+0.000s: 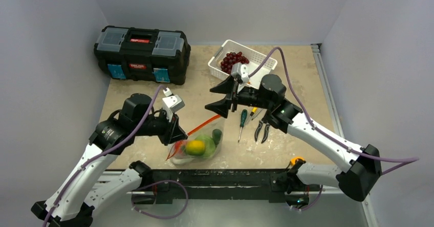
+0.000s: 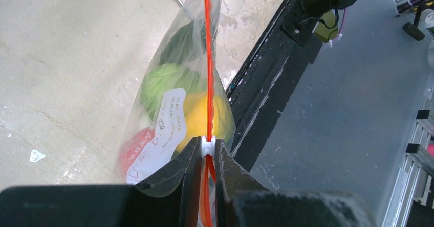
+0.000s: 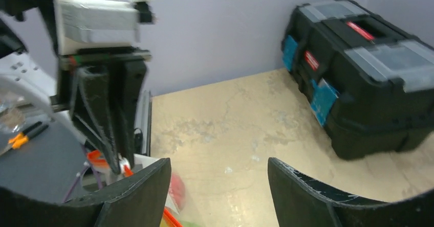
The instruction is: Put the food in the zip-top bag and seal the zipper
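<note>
The clear zip-top bag (image 1: 198, 146) lies near the front edge with a yellow citrus (image 1: 195, 146), green cabbage (image 1: 208, 143), dark cucumber (image 1: 217, 136) and a red-pink fruit (image 1: 178, 148) inside. Its orange-red zipper (image 1: 202, 127) runs taut up toward my right gripper. My left gripper (image 1: 179, 136) is shut on the white slider (image 2: 208, 146), with the zipper (image 2: 207, 58) stretching away from it over the food. My right gripper (image 1: 220, 97) is open and empty, with its lower finger just above the strip's far end. In the right wrist view its gripper (image 3: 219, 186) frames bare table.
A black toolbox (image 1: 140, 53) stands at the back left. A white slotted basket (image 1: 258, 63) holds dark red grapes (image 1: 233, 59) at the back. Screwdrivers (image 1: 241, 122) and pliers (image 1: 262, 131) lie right of the bag. The black front rail (image 1: 220, 178) runs just in front of the bag.
</note>
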You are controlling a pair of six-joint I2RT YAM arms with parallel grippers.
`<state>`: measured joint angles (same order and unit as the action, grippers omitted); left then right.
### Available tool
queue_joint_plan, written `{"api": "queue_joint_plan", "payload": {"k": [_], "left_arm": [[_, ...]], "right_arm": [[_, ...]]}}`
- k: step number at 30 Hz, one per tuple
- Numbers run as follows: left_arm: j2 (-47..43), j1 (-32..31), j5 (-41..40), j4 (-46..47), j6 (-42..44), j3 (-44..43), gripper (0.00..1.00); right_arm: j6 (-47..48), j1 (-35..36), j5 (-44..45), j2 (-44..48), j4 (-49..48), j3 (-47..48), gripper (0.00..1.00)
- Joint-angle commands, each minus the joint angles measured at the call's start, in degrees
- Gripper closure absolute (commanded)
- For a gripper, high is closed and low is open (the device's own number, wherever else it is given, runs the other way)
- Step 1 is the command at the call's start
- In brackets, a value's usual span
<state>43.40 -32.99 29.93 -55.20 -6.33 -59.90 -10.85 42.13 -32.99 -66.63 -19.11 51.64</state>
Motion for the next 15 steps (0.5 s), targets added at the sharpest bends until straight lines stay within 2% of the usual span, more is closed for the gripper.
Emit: {"api": "queue_joint_plan", "payload": {"k": [1, 4, 9, 15], "left_arm": [[0.48, 0.29, 2.05, 1.32, 1.07, -1.92, 1.00], [0.60, 0.22, 2.06, 2.05, 0.88, -1.78, 1.00], [1.00, 0.24, 1.97, 2.29, 1.09, -2.18, 1.00], [1.08, 0.24, 1.40, 3.24, 1.45, -3.25, 1.00]], "right_arm": [[19.71, 2.60, -10.42, -3.72, 21.88, 10.93, 0.30], [23.33, 3.17, -17.22, -5.14, 22.12, 11.81, 0.29], [31.86, 5.16, -19.11, -9.84, 33.28, 19.35, 0.30], [32.99, 6.74, -19.33, -12.07, 34.15, 21.58, 0.34]]}}
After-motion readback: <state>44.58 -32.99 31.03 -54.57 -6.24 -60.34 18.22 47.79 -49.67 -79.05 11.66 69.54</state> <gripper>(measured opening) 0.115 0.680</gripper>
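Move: Beyond and below the right hand's open fingers is the bag's orange zipper strip, its near stretch about 6 cm back, 4 cm left and 9 cm down. The white slider sits about 9 cm back, 9 cm left and 8 cm down; the yellow fruit 7 cm back, 4 cm left and 17 cm down; the cabbage 6 cm back, straight below by 17 cm. From the left hand, that strip is about 5 cm right, 3 cm ahead, nearly level. Swinging back in towards the zipper strip beside the slider, the right hand travels about 5 cm back and 4 cm left, first lifting a little, then sinking to end some 4 cm lower. Its wrist turns roughly 25 degrees counter-clockwise while the fingertips tip down, fingers staying wide open. The left hand holds nearly still and keeps the slider pinched. ##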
